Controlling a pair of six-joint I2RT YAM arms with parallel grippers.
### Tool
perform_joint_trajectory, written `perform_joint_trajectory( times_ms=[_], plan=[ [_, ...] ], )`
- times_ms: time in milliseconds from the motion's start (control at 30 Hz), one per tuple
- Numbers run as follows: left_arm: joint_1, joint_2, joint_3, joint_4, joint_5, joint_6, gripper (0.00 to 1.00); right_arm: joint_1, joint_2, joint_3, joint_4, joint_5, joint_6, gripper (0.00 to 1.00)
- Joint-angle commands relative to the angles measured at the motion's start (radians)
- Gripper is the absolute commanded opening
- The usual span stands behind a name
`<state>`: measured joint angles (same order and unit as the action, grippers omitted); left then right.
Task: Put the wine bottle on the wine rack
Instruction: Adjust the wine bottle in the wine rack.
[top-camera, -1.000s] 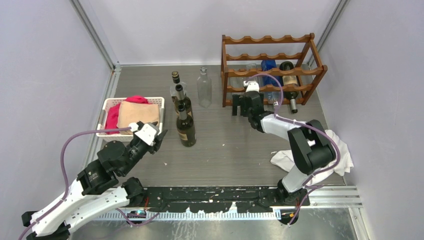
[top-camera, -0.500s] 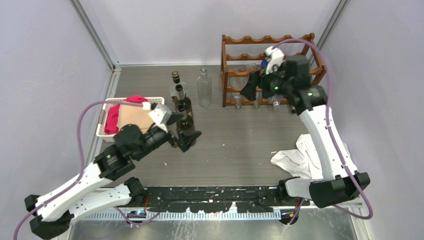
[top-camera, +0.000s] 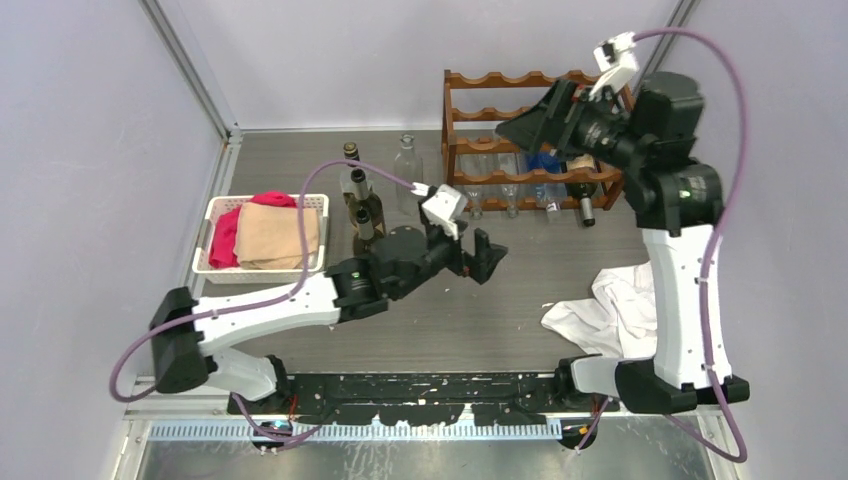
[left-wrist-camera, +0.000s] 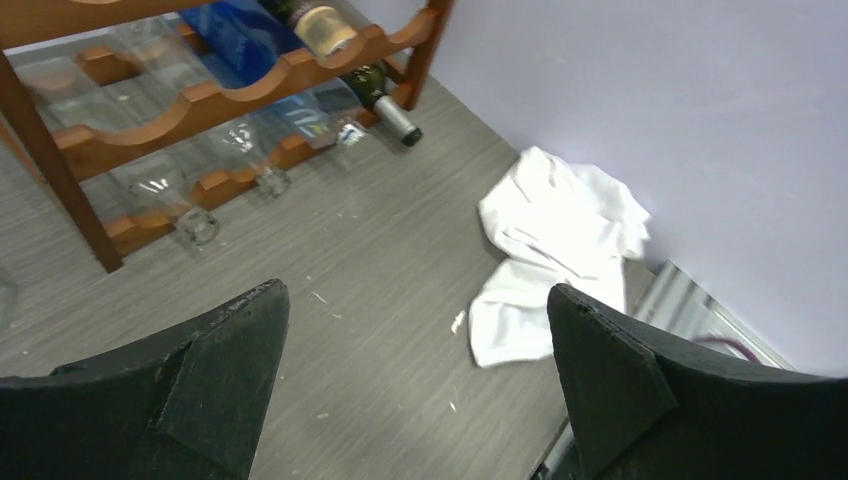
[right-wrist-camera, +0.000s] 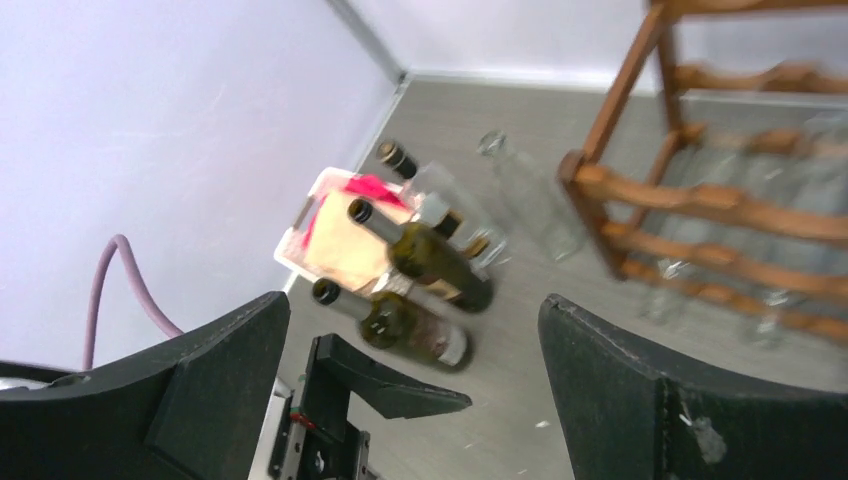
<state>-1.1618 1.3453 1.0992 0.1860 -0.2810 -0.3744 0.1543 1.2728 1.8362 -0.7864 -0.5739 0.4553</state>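
Two dark wine bottles (top-camera: 360, 200) and a clear one with a dark cap stand in a row left of centre; they also show in the right wrist view, the nearest being the front wine bottle (right-wrist-camera: 405, 325). The reddish-brown wine rack (top-camera: 470, 108) stands at the back right with clear, blue and dark bottles lying on its lower tiers (left-wrist-camera: 300, 70). My left gripper (top-camera: 482, 258) (left-wrist-camera: 412, 292) hangs open over bare table at centre, right of the bottles and empty. My right gripper (top-camera: 515, 128) (right-wrist-camera: 415, 302) is raised high in front of the rack, open and empty.
A clear glass bottle (top-camera: 406, 165) stands beside the rack. A white basket (top-camera: 205, 262) with red and tan cloths sits at the left. A crumpled white cloth (top-camera: 615, 310) (left-wrist-camera: 555, 235) lies at the right, near the right arm's base.
The left arm swung from beside the basket past the front bottle to the table's centre, and its jaws opened wide. The right arm rose from the rack's foot to high in front of it.
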Motion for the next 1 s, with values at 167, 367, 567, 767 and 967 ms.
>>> perform_joint_trajectory(
  times_ms=[167,367,567,767,967],
  plan=[
    [0.02,0.37,0.309,-0.211,-0.383,-0.128,0.84,-0.202,-0.008,0.044,-0.29,0.125,-0.361,1.0],
    [0.087,0.584,0.462,-0.422,-0.41,-0.22,0.71,-0.273,-0.156,-0.309,-0.088,0.064,-0.363,1.0],
    [0.12,0.779,0.636,-0.478,-0.471,-0.146,0.56,-0.371,-0.185,-0.508,0.094,-0.082,-0.278,1.0],
    [0.137,0.927,0.846,-0.568,-0.528,0.009,0.56,-0.469,-0.178,-0.622,0.212,-0.176,-0.21,1.0],
    [0.138,1.053,1.039,-0.675,-0.544,0.118,0.57,-0.491,-0.155,-0.666,0.256,-0.197,-0.198,1.0]
  ],
)
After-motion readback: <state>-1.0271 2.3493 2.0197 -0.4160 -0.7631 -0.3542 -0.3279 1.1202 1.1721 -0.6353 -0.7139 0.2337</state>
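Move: The neck of the leftmost clear bottle, sticking out of the rack's lower tier, lies about 22 cm ahead of the left hand, 3 cm to its right and 25 cm below. The second clear bottle's neck is level with that neck and some 7 cm to the right of it, the blue bottle's neck some 15 cm to the right of it. From the right hand the first neck is roughly 12 cm ahead, 5 cm left and 38 cm below. Down and forward, by about 20 cm each, the empty left hand swoops to the leftmost clear bottle's neck, its fingers swinging from pointing right to forward and tipping down while they close to a bit over half open. The open, empty right hand lifts briefly, then sinks and swings right towards the blue bottle's neck. ##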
